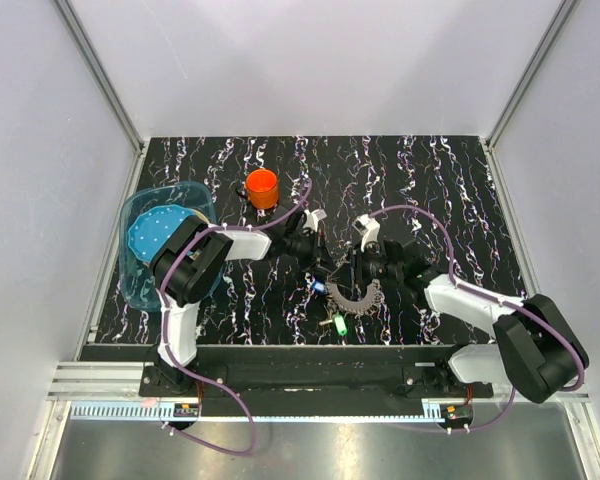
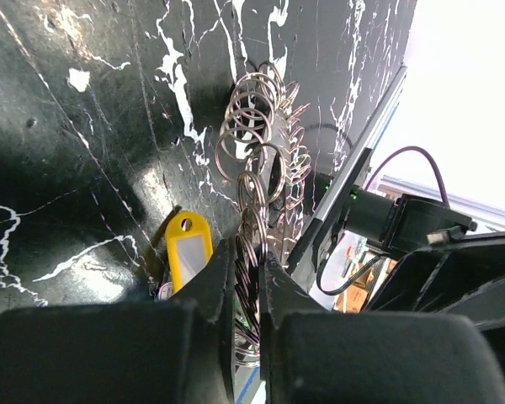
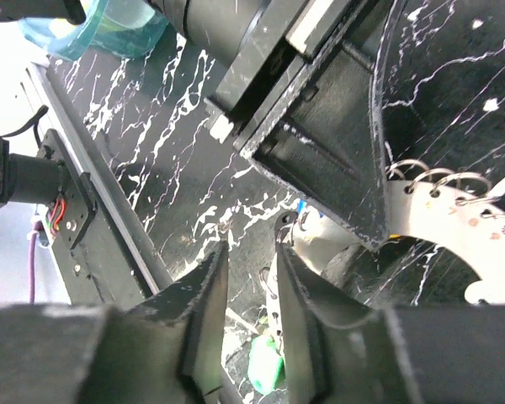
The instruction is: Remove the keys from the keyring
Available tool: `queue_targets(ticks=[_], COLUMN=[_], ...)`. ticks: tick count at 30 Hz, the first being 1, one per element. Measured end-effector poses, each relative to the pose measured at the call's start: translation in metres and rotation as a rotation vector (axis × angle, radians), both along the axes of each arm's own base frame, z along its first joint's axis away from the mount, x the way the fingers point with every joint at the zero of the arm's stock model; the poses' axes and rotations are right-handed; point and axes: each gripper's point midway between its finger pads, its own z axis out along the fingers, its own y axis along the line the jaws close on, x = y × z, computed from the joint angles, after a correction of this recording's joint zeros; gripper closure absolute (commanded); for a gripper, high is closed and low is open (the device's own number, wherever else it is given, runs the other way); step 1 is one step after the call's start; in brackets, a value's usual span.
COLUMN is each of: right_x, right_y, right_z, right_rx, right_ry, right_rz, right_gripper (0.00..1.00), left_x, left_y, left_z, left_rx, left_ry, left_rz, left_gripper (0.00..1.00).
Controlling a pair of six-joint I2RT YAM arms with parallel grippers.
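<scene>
The keyring (image 1: pixel 357 297), a grey toothed metal ring with many small wire loops (image 2: pixel 254 126), lies at the table's front middle. My left gripper (image 2: pixel 248 252) is shut on its wire loops, which stand pinched between the black fingers. A yellow key tag (image 2: pixel 189 248) hangs just left of the left finger. A green key (image 1: pixel 338 325) lies near the front edge and a blue one (image 1: pixel 320 288) at the ring's left. My right gripper (image 3: pixel 251 257) is open with a narrow gap just beside the keyring's pale rim (image 3: pixel 454 227); the green key (image 3: pixel 265 366) shows through the gap.
An orange cup (image 1: pixel 262 188) stands behind the arms, left of centre. A translucent blue bowl (image 1: pixel 140 262) sits at the table's left edge. The left gripper's black body (image 3: pixel 320 126) is close beside the right gripper's fingers. The table's front rail (image 3: pixel 109 236) is near.
</scene>
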Motion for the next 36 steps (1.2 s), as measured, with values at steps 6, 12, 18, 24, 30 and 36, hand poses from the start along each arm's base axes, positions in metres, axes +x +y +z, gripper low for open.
queue_targets(ticks=[6,12,18,24,30,36], right_x=[0.015,0.035,0.044,0.051,0.054,0.057], right_y=[-0.007,-0.024,-0.031,-0.027,-0.030,-0.021], right_z=[0.023,0.082,0.127,0.149,0.163,0.160], right_rx=[-0.044,-0.010,0.117,0.218,0.262,0.273], right_ry=[0.018,-0.073,-0.133,-0.152,-0.191,-0.163], right_rz=[-0.101,-0.282,-0.401,-0.431,-0.456,-0.430], right_gripper=[0.32,0.17,0.14,0.10,0.08,0.09], left_x=[0.003,0.019,0.050,0.062,0.067,0.081], left_y=[-0.002,0.005,0.027,0.037,0.064,0.101], left_z=[0.006,0.038,0.085,0.145,0.196,0.210], left_rx=[-0.025,-0.126,-0.183,-0.272,-0.344,-0.371], left_ry=[-0.030,-0.123,-0.268,-0.442,-0.588,-0.629], left_rz=[-0.005,0.041,0.118,0.155,0.206,0.289], left_gripper=[1.00,1.00,1.00,1.00,1.00,1.00])
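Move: The left fingers are already shut on the keyring's left rim; its middle lies about 6 cm to that hand's right, 4 cm back and roughly 1 cm lower. Seen from the right hand, whose fingers are already parting, it is nearly straight below, about 4 cm down and 1 cm back and right. From the left hand, the blue tag is 4 cm back, 3 left, 3 lower; the green tag 12 back, 2 right, 3 lower; the orange mug 18 ahead, 16 left, level. Upward above all, some 21 cm, the left hand lifts the keyring by its rim, carrying it about 10 cm left and 8 forward too, rolling and raising its fingers towards level with the pinch kept. The right hand opens wide, lets the ring leave, and rises around 16 cm and slightly forward, turning clockwise. ##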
